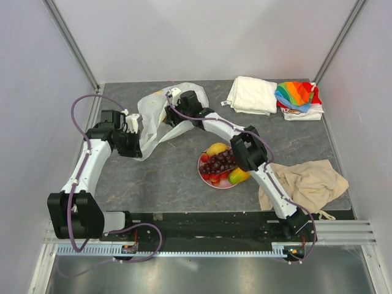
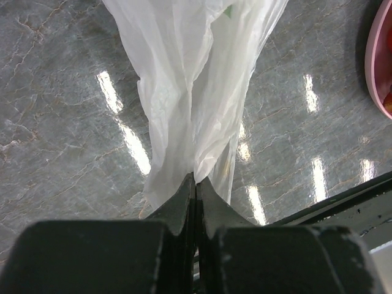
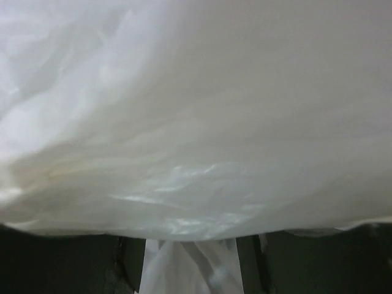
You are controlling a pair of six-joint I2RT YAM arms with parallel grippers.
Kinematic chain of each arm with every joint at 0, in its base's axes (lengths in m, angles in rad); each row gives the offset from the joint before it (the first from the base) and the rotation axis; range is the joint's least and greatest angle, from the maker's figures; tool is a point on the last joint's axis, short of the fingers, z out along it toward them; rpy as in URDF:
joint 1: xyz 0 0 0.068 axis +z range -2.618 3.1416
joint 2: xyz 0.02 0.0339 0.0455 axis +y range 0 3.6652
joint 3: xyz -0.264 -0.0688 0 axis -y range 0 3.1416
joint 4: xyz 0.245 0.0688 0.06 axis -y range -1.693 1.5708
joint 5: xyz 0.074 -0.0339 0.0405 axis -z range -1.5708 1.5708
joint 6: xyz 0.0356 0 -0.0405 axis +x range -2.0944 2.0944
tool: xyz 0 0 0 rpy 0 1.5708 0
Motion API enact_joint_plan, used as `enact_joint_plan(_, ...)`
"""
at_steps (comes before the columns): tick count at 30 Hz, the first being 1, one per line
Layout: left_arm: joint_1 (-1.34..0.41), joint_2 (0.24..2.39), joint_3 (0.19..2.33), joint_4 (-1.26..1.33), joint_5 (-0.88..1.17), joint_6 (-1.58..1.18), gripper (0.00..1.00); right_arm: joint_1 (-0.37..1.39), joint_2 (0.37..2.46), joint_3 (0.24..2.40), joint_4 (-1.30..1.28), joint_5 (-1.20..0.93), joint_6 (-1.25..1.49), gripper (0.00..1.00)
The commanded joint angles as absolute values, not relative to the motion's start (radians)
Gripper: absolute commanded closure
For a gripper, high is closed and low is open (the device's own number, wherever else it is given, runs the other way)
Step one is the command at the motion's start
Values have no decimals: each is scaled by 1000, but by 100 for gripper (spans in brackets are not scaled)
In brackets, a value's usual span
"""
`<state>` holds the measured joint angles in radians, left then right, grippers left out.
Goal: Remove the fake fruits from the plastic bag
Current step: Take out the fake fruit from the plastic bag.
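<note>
The thin white plastic bag (image 1: 156, 119) lies crumpled at the back left of the table. My left gripper (image 1: 136, 124) is shut on one end of it, and the left wrist view shows the plastic (image 2: 196, 73) pinched at the closed tips (image 2: 196, 179). My right gripper (image 1: 174, 105) is at the bag's far side. In the right wrist view the bag (image 3: 196, 122) drapes over it, hiding the fingertips; the fingers (image 3: 128, 263) stand apart with a strip of plastic between. The fake fruits (image 1: 220, 162) (lemon, grapes, red pieces, mango) are piled on a pink plate (image 1: 200, 172).
A folded white cloth (image 1: 252, 95) and a rainbow cloth (image 1: 296, 95) lie at the back right. A beige cloth (image 1: 309, 182) lies at the front right by the right arm. The plate's rim shows at the right edge of the left wrist view (image 2: 375, 61).
</note>
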<state>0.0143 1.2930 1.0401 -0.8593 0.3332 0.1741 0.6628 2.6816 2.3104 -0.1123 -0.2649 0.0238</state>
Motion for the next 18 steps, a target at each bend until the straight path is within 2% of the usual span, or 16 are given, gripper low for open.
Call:
enact_joint_plan(1, 11, 1281, 1064, -839, 339, 137, 99, 654, 2507, 2241, -121, -348, 31, 68)
enact_joint_plan(6, 11, 1288, 1111, -808, 330, 101, 98, 644, 2242, 1976, -140, -408, -43, 67)
enact_joint_plan(10, 12, 1310, 1169, -788, 310, 71, 98, 644, 2114, 1826, -227, -468, -78, 66)
enact_joint_plan(18, 11, 1336, 1278, -776, 310, 58, 99, 646, 1947, 1680, -339, -587, -126, 67)
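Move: The right hand already grips the orange fruit inside the plastic bag, whose middle lies about 3 cm farther out and 4 cm to its right. The pink plate is some 21 cm back and 21 cm to the right, a few centimetres lower; the yellow fruit on it is about 12 cm back and 20 cm right. From the left hand, still pinching the bag's edge, the plate lies some 32 cm right, 5 cm back and 12 cm below. Right hand lifts the gripped fruit some 15 cm, back and right towards the plate; left raises the bag's edge. ##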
